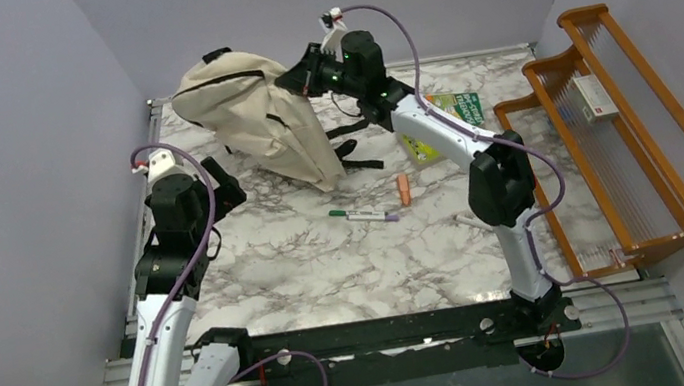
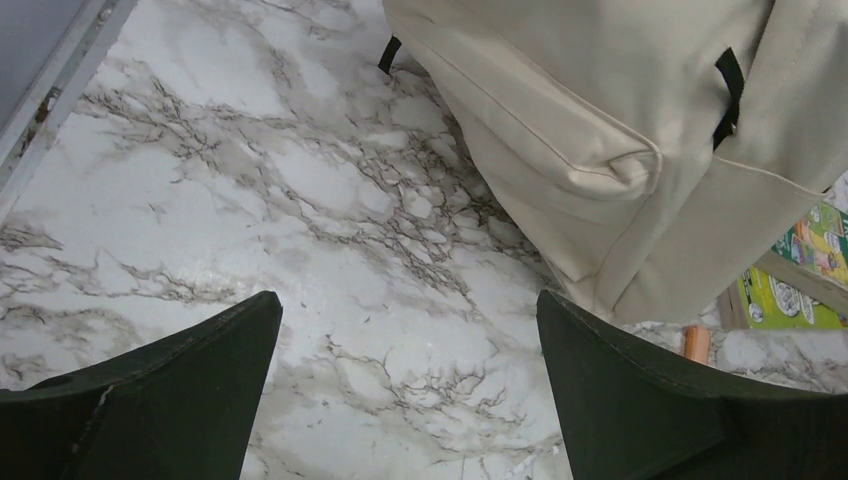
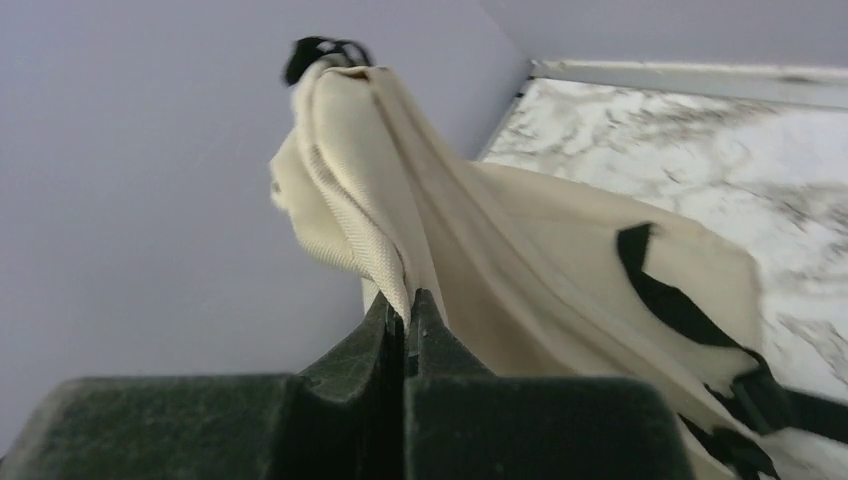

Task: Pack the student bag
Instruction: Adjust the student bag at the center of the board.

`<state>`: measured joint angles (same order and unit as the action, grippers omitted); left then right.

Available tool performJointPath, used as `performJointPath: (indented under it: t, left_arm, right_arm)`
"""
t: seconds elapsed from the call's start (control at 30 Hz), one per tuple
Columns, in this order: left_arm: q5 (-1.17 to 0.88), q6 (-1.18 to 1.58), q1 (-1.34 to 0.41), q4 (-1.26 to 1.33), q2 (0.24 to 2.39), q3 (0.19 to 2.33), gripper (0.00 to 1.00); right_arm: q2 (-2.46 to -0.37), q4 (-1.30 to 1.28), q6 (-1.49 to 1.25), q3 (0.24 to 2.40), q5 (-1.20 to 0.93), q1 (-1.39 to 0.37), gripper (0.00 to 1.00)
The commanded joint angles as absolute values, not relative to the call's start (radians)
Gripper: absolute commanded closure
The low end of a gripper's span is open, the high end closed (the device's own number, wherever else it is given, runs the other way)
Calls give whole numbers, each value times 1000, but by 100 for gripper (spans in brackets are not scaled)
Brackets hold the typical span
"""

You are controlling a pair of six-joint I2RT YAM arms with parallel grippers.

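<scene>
The student bag, a big cream backpack with black straps, stands lifted at the back left of the marble table. My right gripper is shut on a fold of its cream fabric; in the right wrist view the cloth is pinched between the closed tips. My left gripper hangs open over bare marble, left of and nearer than the bag. The left wrist view has the bag ahead and to the right, with nothing between the wide-apart fingers.
A green-capped marker and an orange eraser lie mid-table. A green picture book lies under the right arm's forearm. A wooden rack lines the right side. Purple walls close in on the left and at the back.
</scene>
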<state>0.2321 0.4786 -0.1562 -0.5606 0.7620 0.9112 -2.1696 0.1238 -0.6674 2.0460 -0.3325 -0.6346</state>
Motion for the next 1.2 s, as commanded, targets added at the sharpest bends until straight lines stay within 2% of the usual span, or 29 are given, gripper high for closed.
performJointPath:
  t: [0.0, 0.23, 0.4, 0.6, 0.87, 1.17]
  left_arm:
    - [196, 497, -152, -522, 767, 880, 1]
    - [131, 526, -152, -443, 824, 842, 1]
    - [36, 607, -152, -278, 906, 804, 1]
    - [-56, 704, -152, -63, 1047, 779, 1]
    - [-104, 768, -152, 70, 1241, 764, 1]
    - [-173, 830, -174, 235, 1472, 810, 1]
  right_arm:
    - [-2099, 257, -845, 1853, -251, -505, 99]
    - [-2077, 325, -892, 1698, -270, -417, 99]
    - [-2048, 320, -871, 1646, -235, -395, 99]
    - [-1982, 287, -809, 1541, -128, -377, 99]
    - [-1885, 209, -746, 1432, 60, -349, 99]
    - [-1847, 161, -766, 1337, 101, -312, 99]
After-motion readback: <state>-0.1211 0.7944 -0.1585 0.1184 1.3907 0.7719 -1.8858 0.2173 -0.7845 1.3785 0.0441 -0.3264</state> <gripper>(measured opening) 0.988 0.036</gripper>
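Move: The right hand already grips the student bag's edge; the board's centre, where the bag goes, lies about 15 cm back, 10 cm right and 32 cm below. The two markers are some 20 cm back and 12 cm right of that hand, and the books 2 cm back and 31 cm right, all on the board. From the open left hand, the bag's middle is roughly 17 cm ahead, 9 cm right and 11 cm lower. The right hand swings the held bag some 25 cm right, lowering; the open left follows down, forward, right. ##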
